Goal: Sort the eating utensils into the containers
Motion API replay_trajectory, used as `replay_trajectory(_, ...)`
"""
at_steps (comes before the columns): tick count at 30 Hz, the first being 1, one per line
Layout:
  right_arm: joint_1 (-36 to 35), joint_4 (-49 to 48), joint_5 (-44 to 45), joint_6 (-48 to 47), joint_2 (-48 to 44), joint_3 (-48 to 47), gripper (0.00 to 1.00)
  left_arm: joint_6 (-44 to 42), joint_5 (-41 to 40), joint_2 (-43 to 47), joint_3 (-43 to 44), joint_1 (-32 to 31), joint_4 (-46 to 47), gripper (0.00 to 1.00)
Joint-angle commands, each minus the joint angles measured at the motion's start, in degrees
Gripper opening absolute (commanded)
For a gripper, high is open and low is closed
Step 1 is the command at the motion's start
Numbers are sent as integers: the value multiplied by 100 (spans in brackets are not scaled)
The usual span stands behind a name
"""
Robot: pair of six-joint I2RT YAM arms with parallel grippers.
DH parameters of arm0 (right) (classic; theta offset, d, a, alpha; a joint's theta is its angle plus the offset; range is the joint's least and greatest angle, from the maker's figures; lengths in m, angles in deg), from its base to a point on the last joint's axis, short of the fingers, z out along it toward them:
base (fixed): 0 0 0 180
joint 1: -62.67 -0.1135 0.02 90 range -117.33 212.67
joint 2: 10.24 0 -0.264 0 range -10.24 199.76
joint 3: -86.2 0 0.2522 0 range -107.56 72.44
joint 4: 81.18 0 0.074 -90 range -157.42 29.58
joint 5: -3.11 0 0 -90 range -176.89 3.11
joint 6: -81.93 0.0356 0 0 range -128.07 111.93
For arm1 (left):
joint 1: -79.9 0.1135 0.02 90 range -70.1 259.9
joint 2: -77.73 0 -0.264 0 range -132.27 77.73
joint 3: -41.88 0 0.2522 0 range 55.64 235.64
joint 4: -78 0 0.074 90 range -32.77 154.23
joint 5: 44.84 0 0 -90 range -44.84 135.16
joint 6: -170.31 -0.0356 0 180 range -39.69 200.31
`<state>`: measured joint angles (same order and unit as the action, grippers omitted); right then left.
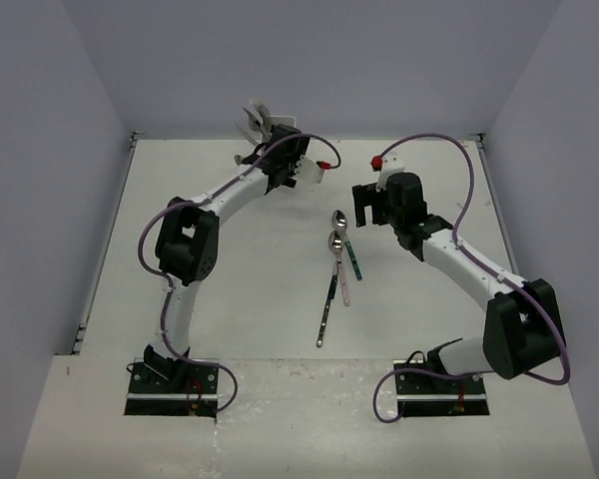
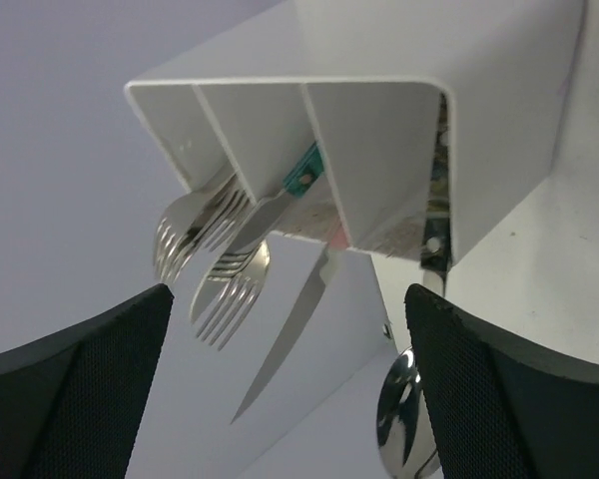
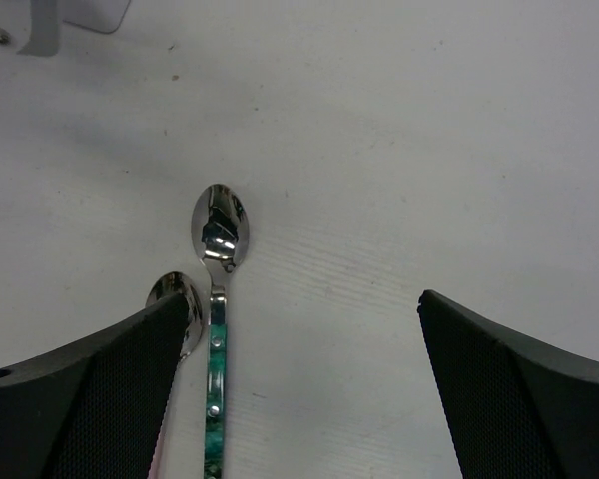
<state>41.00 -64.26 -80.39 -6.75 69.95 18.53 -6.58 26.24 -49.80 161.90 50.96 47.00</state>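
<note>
The white compartmented holder (image 2: 379,150) fills the left wrist view, its open end facing the camera. Forks (image 2: 215,294), a knife (image 2: 290,329) with a teal handle nearby, and a spoon (image 2: 404,419) stick out of it. In the top view it shows at the back wall (image 1: 257,115). My left gripper (image 2: 290,299) is open and empty just in front of it (image 1: 263,138). My right gripper (image 3: 304,304) is open and empty above the table, just right of a teal-handled spoon (image 3: 220,235) and a second spoon (image 3: 177,297). Both spoons (image 1: 341,222) lie mid-table.
A third utensil with a dark handle (image 1: 326,311) lies just below the two spoons. Lavender walls (image 1: 309,60) close the table at the back and sides. A white bracket (image 3: 40,25) shows at the right wrist view's top left corner.
</note>
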Motion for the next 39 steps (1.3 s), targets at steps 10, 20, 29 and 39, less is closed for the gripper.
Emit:
replay_trajectory(10, 5, 1238, -18, 1397, 1113, -479, 99, 3316, 739, 2511, -1559, -120, 1791, 100)
replay_trajectory(20, -495, 2268, 184, 1995, 2097, -1174, 99, 5288, 1356, 4095, -3972, -128, 3393, 100)
replay_trajectory(29, -725, 2883, 791, 2522, 2590, -1412, 96, 5551, 987, 3999, -4087, -120, 3086, 100)
replay_trajectory(39, -733, 2717, 616, 2733, 2257, -930, 95, 5508, 1109, 3937, -4087, -111, 2849, 100)
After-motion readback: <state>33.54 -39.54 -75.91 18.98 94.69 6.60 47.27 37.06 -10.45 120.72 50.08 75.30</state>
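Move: The green-handled spoon lies about 5 cm left of the right hand, 2 cm back and 15 cm below. The pink-handled spoon is some 9 cm back and 7 cm left of that hand, the black-handled knife 16 cm back and 11 cm left, the container about 24 cm ahead and 24 cm left. From the left hand, by the container, the green spoon is about 20 cm back, 19 cm right and 14 cm below. Open right hand sinks about 14 cm and back over the green spoon; left hand backs off the container, rising. ##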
